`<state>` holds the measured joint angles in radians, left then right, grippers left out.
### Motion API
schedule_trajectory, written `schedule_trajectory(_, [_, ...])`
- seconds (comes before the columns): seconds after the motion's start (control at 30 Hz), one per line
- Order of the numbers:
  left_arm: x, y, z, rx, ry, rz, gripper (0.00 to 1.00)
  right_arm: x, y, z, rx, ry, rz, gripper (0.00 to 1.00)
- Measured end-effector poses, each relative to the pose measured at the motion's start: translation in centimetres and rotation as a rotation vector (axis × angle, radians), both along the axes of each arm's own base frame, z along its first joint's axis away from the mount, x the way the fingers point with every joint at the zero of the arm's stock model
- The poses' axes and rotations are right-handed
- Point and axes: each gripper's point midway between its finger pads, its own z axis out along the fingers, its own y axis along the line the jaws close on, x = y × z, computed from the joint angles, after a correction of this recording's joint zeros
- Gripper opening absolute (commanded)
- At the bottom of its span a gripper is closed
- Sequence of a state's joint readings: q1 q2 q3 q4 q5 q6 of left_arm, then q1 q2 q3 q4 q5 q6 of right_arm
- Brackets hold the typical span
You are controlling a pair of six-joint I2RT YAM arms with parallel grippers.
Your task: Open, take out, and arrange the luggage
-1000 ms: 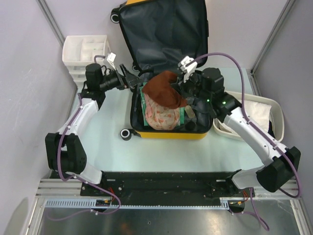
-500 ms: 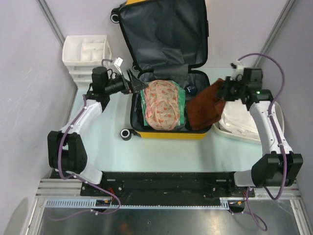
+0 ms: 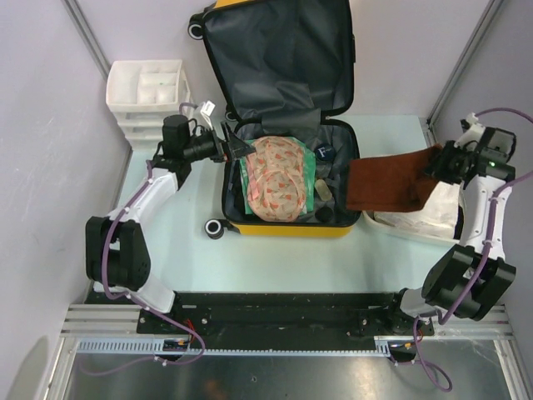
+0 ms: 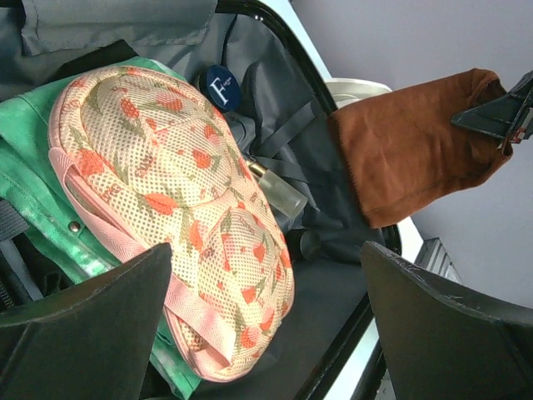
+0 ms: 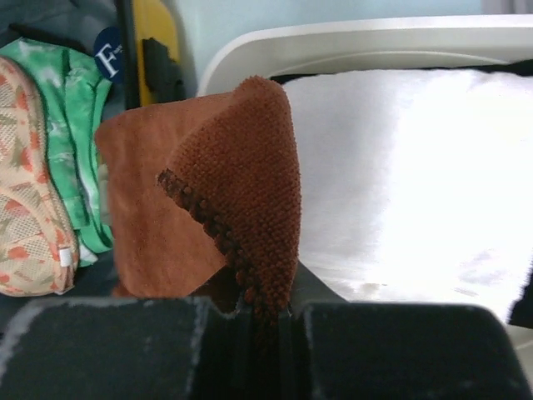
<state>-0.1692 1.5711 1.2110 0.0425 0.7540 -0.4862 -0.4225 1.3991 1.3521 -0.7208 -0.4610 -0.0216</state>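
Note:
The yellow luggage (image 3: 283,227) lies open on the table, its dark-lined lid (image 3: 279,58) standing up at the back. Inside lie a floral mesh pouch (image 3: 279,179) (image 4: 175,200), a green garment (image 3: 310,171), a small bottle (image 4: 279,190) and a round blue cap (image 4: 223,86). My left gripper (image 3: 237,148) (image 4: 266,250) hangs open over the case's left rim, pointing at the pouch, with nothing in it. My right gripper (image 3: 439,161) (image 5: 266,312) is shut on a corner of a brown towel (image 3: 391,182) (image 5: 241,175), which hangs between the case's right side and the white tub (image 3: 416,232).
The white tub (image 5: 333,37) at the right holds a white cloth (image 3: 445,204) (image 5: 416,167). A white plastic drawer unit (image 3: 146,92) stands at the back left. Grey walls and metal posts close in both sides. A black wheel (image 3: 215,227) juts from the case's front left corner.
My right arm has swung right, carrying the brown towel off the pouch and out of the case to over the tub. My left gripper has opened wider and stayed nearly in place.

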Motion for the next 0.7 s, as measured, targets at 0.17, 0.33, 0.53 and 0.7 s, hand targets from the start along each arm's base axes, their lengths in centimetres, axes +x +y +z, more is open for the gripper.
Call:
schedule_trajectory(0.17, [0.1, -0.1, -0.4, 0.008, -0.002, -0.006, 1.00, -1.1, -4.1, -2.4, -0.015, 0.002, -0.050, 0.00])
schedule_trajectory(0.33, [0.1, -0.1, -0.5, 0.021, -0.018, -0.013, 1.00, -2.0, -7.3, -9.2, 0.036, 0.085, -0.097, 0.57])
schedule_trajectory(0.53, [-0.1, 0.2, -1.4, 0.074, -0.032, -0.021, 1.00, -2.2, -8.7, -14.0, 0.027, 0.171, -0.114, 0.86])
schedule_trajectory(0.7, [-0.7, 1.1, -2.4, 0.154, -0.051, -0.016, 1.00, -1.2, -10.7, -11.6, -0.126, 0.086, -0.123, 0.98])
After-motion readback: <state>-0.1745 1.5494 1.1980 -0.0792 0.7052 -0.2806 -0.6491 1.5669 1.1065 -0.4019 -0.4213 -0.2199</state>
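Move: The tray that the brown towel is going into lies under the right hand, its middle some 17 cm below, about 4 cm back and 4 cm to the right; the white towel already in it is at nearly the same spot. The pinched brown towel trails about 10 cm to this hand's left. The open suitcase's middle is roughly 40 cm left, 2 cm farther out and 15 cm down. From the left hand the tray is about 58 cm right, 9 cm back and 19 cm below. The brown towel, already pinched, is swung right and brought down into the tray: the right hand sinks about 14 cm while sliding some 8 cm right and slightly back, and opens its fingers wide near the bottom. It then lifts a couple of centimetres, still drifting right. The left hand, open over the suitcase's left side, eases down about 2.5 cm, rolling its left side up slightly. ##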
